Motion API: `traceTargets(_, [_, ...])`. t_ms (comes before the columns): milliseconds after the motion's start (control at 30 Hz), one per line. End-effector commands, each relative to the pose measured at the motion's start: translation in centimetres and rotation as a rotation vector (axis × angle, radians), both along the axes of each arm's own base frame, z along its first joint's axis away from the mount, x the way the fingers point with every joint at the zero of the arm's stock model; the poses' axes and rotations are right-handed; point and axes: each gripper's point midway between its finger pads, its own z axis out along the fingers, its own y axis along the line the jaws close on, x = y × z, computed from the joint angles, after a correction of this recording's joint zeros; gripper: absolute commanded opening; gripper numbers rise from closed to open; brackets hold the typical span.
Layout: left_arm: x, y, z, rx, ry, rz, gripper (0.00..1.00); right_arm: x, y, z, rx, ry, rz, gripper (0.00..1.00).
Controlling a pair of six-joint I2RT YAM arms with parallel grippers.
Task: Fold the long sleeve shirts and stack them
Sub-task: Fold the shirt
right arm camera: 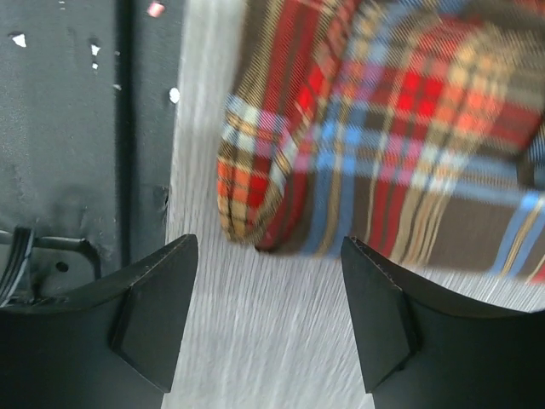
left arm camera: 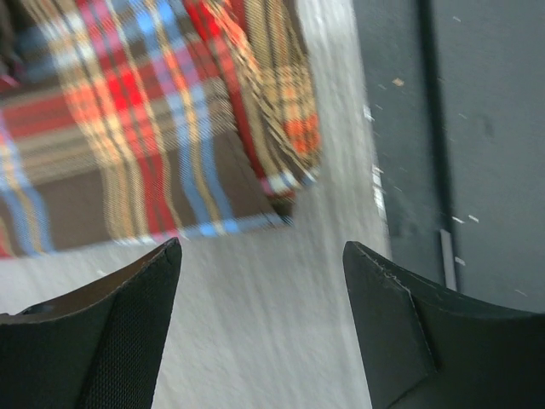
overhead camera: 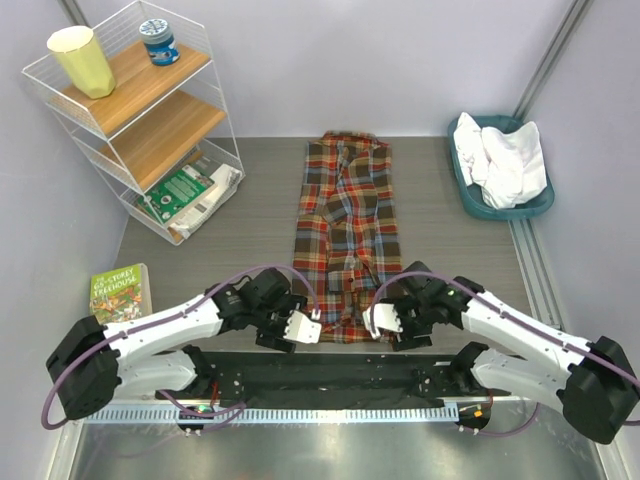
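The plaid flannel shirt (overhead camera: 345, 225) lies flat in a long narrow strip down the middle of the table, collar at the far end. Its near hem shows in the left wrist view (left arm camera: 145, 128) and in the right wrist view (right arm camera: 383, 136). The white shirt (overhead camera: 505, 160) lies bunched in the teal basket (overhead camera: 465, 190) at the far right. My left gripper (overhead camera: 312, 330) is open and empty beside the hem's near left corner. My right gripper (overhead camera: 372, 322) is open and empty beside the near right corner. Bare table lies between both pairs of fingers.
A wire shelf (overhead camera: 150, 120) with a yellow cup (overhead camera: 82, 60) and a blue jar (overhead camera: 158, 42) stands at the far left. A green book (overhead camera: 120, 292) lies at the left edge. A black base plate (overhead camera: 320, 378) runs along the near edge.
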Motion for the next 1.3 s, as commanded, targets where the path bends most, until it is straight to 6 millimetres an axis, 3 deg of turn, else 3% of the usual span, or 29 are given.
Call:
traceTargets(0, [2.2, -2.7, 0.8, -0.076, -0.153, -0.100, 0.78, 0.7, 1.3, -0.5, -0.010, -0.088, 0.108, 0.72])
traceTargets(333, [-0.2, -3.8, -2.2, -0.031, -0.120, -0.238, 0.78, 0.4, 1.8, -3.4, -0.080, -0.082, 0.148, 0.54])
traceTargets(400, [-0.2, -4.2, -2.5, -0.025, -0.128, -0.251, 0.77, 0.7, 2.2, -3.7, -0.082, -0.083, 0.138, 0.46])
traceTargets(500, [0.4, -4.5, -2.9, -0.015, -0.133, -0.231, 0.67, 1.2, 2.5, -3.7, -0.079, -0.093, 0.120, 0.37])
traceTargets(600, [1.1, -4.7, -3.2, -0.007, -0.148, -0.201, 0.49, 1.8, 2.8, -3.6, -0.075, -0.118, 0.094, 0.22])
traceTargets(633, [1.2, -4.8, -3.1, -0.009, -0.148, -0.189, 0.38, 1.9, 2.8, -3.6, -0.073, -0.117, 0.075, 0.13])
traceTargets(733, [-0.3, -4.3, -2.8, -0.008, -0.063, -0.164, 0.14, 1.7, 3.2, -2.8, -0.061, -0.114, 0.053, 0.01])
traceTargets(833, [-2.8, -4.9, -1.2, -0.039, -0.032, -0.201, 0.00, 0.7, 3.5, -1.7, -0.056, -0.109, 0.071, 0.01])
traceTargets(967, [-6.4, -4.7, 0.5, -0.056, 0.015, -0.238, 0.00, -1.6, 3.9, 0.2, -0.017, -0.023, 0.059, 0.01])
traceTargets(1167, [-6.1, -4.0, 0.8, -0.056, -0.003, -0.180, 0.00, -2.6, 3.7, 1.8, -0.010, -0.023, 0.096, 0.01])
traceTargets(1267, [-6.0, -4.1, 2.7, -0.110, -0.021, -0.162, 0.00, -2.5, 4.0, 3.3, 0.018, -0.035, 0.073, 0.01])
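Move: The folded shirt's left near corner lies about 5 cm to the left hand's right, level with it ahead and 3 cm below. The shirt's right near corner lies some 4 cm to the right hand's left, 1 cm ahead and 3 cm below. The table's front edge runs roughly 3 cm back of both corners; the shirt's far end is about 45 cm ahead of the left hand and 17 cm right. Both hands move inward and down, pinch the shirt's near corners, then drag them back about 5 cm, lifting slightly. ##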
